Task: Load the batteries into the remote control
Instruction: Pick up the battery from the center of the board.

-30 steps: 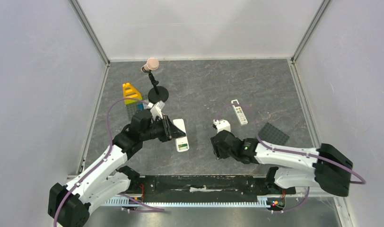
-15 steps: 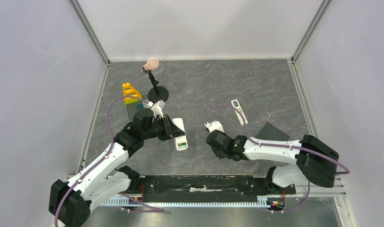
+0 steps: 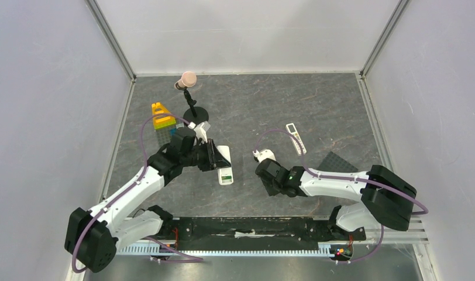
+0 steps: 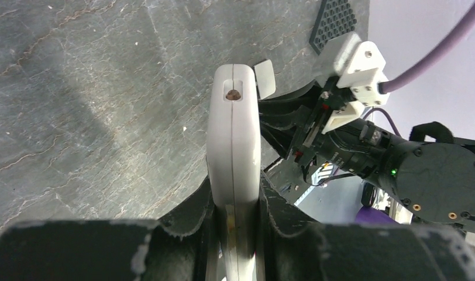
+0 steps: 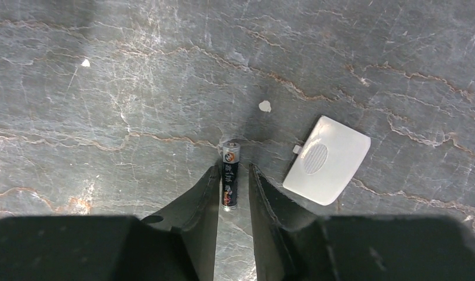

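Note:
The remote control, white and seen edge-on, is clamped between the left gripper's fingers and held above the table; in the top view the remote control hangs left of centre with its display end toward the arms. One dark battery lies on the table between the fingers of my right gripper. The left finger is against it and a narrow gap shows at the right finger. No other batteries are in view.
A white battery cover lies just right of the right gripper. A slim white remote and a dark studded plate lie to the right. A yellow-green brick stack and a black stand sit at the back left.
The right arm swung left toward the table's middle and its jaws narrowed around the battery. The left arm shifted the remote slightly right and further away.

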Robot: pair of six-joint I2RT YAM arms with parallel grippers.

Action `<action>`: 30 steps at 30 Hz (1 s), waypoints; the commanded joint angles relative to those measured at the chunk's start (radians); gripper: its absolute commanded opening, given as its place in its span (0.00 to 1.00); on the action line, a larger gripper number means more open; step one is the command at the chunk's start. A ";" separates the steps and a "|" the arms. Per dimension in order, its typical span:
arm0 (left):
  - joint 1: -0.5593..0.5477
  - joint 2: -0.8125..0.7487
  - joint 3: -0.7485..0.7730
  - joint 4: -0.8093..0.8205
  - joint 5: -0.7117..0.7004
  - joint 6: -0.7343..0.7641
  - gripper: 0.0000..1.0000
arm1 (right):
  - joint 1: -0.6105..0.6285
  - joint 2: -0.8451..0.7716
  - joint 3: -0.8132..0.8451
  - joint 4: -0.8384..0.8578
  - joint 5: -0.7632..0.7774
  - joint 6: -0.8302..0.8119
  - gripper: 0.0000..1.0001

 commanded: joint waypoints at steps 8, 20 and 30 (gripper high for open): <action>0.002 0.105 0.095 -0.015 0.064 0.049 0.02 | -0.041 0.019 -0.046 0.064 -0.094 -0.016 0.26; 0.002 0.148 0.102 -0.008 0.203 0.037 0.02 | -0.019 -0.280 0.038 0.125 -0.147 -0.169 0.00; 0.001 0.110 0.040 0.090 0.484 0.017 0.02 | 0.193 -0.465 0.037 0.416 -0.276 -0.401 0.00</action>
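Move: Right between the right hand's open fingertips, at their height, lies the battery. The battery cover lies on the table some 6 cm to the hand's right and 3 cm ahead. The held remote hangs about 17 cm left, 11 cm ahead and 12 cm up; the other remote lies roughly 20 cm ahead and 11 cm right. From the left hand, the battery is around 16 cm right, 11 cm back and 14 cm down. Closing on the battery almost in place, the right fingers pinch it across its middle, then the hand lifts it fast, some 18 cm up and 8 cm left, edging back late, its fingers swinging up and counter-clockwise towards the remote's open compartment. The left hand keeps its grip on the remote, dips slightly, then shifts about 3 cm back and 3 cm right, turning clockwise while rising again. ##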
